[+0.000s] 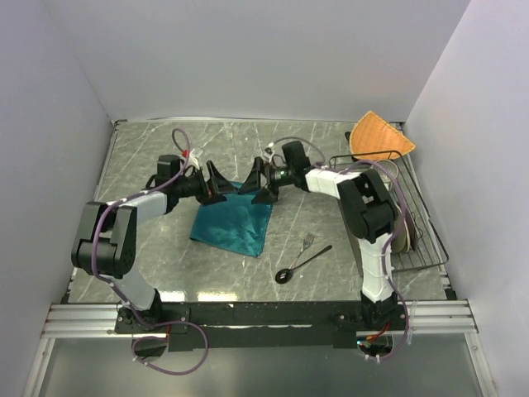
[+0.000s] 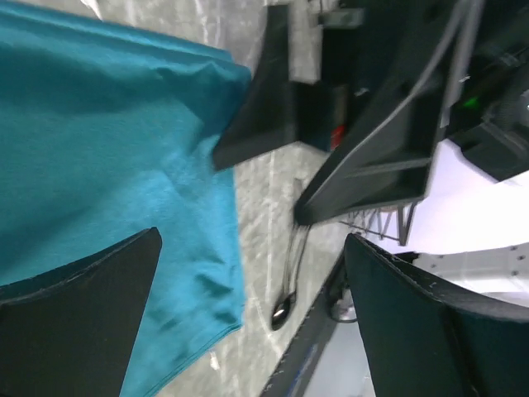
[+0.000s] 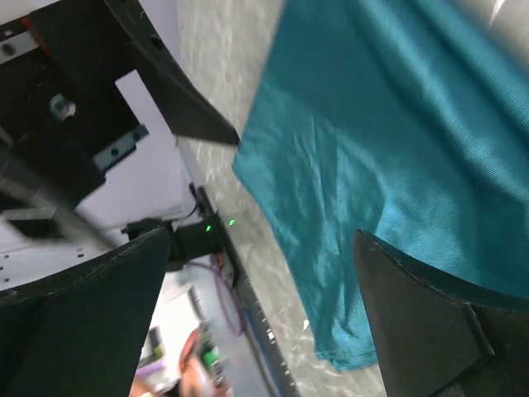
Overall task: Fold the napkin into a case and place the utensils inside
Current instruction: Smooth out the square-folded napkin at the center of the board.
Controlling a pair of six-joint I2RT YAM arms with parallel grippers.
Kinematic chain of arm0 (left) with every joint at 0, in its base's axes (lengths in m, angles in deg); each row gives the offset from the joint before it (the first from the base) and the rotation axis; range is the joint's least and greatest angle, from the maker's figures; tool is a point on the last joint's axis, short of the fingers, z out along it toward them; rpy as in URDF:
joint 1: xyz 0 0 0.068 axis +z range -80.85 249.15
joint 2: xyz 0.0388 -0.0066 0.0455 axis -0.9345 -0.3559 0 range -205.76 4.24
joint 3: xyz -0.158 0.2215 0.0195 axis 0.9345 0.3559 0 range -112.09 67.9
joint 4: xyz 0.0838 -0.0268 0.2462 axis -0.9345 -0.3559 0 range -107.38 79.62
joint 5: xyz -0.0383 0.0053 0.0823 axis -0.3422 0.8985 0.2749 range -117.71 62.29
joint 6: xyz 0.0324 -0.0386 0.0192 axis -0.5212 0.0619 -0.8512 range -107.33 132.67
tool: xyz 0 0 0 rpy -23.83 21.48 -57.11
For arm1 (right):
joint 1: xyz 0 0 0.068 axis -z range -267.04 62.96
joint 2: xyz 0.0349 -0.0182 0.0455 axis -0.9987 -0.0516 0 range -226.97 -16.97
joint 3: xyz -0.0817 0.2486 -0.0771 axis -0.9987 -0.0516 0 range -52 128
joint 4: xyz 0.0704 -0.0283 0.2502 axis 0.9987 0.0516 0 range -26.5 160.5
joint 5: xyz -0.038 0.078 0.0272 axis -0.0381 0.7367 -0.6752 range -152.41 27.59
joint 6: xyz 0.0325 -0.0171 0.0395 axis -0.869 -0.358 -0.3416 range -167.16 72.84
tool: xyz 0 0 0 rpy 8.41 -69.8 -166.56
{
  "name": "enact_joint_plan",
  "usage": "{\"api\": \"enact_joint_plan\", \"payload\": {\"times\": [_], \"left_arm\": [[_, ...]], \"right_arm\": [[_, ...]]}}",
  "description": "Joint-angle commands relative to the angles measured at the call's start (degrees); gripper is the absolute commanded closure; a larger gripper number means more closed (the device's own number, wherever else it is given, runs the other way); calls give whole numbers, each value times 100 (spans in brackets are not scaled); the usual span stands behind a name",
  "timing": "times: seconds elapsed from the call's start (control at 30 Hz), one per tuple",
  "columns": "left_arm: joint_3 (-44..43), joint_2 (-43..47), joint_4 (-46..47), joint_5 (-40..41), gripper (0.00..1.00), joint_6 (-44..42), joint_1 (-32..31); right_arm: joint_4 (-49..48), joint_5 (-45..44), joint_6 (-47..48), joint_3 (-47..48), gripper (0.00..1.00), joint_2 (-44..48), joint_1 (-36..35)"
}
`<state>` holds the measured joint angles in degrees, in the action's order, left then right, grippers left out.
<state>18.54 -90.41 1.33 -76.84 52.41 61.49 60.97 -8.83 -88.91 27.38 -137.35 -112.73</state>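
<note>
The teal napkin [image 1: 233,219] lies folded on the marble table, also seen as a rumpled sheet in the left wrist view [image 2: 107,149] and the right wrist view [image 3: 397,141]. My left gripper [image 1: 221,188] and right gripper [image 1: 257,188] face each other over its far edge, both open with nothing between the fingers. To the napkin's right lie the utensils: a silver fork [image 1: 307,242] and a dark spoon [image 1: 302,264] with its black bowl nearest me. In the left wrist view the spoon [image 2: 285,302] shows between the open fingers [image 2: 78,322] of the left gripper [image 2: 252,310]. The right gripper [image 3: 260,318] is open above the napkin's edge.
An orange fan-shaped cloth [image 1: 378,136] rests at the back right corner. A black wire rack [image 1: 423,240] holding round plates stands along the right wall, beside the right arm. Grey walls close in the table on three sides.
</note>
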Motion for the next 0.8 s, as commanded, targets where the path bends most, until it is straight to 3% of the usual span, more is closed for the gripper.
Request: {"api": "enact_joint_plan", "payload": {"times": [0.0,0.27,0.5,0.77], "left_arm": [[-11,-281,1332,95,1,797,-148],[-880,-1731,2749,193,1,2053,-332],[-1444,-2751,2793,377,1,2423,-254],[-970,-2893,2548,562,1,2363,325]], "right_arm": [[-864,153,-517,25,0,-222,11],[-1109,126,-569,448,0,-759,328],[-1655,39,-1290,-61,0,-1075,407],[-1014,-532,-1177,-414,0,-1111,644]]}}
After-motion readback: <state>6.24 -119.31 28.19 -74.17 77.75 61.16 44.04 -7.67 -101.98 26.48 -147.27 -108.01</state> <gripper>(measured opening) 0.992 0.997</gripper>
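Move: The left hand hovers over the left half of the napkin; the far left corner it goes for lies about 9 cm ahead, 2 cm to its left and 9 cm below. From the right hand the napkin's far right corner is roughly 4 cm ahead, 4 cm to the right and 8 cm below. The fork lies some 14 cm back and 13 cm right of the right hand, and the spoon about 19 cm back and 13 cm right. With its fingers kept wide open, the left hand reaches about 10 cm forward over the napkin towards its far left corner, sinking some 6 cm and tipping its fingers further down, drifting to the right at first and easing back left at the end. The right hand, also open, first sinks with a small draw back, then goes forward and slightly right, ending about 5 cm ahead and as much lower, so that each hand's lower fingertip comes down on the napkin by its far corner. ##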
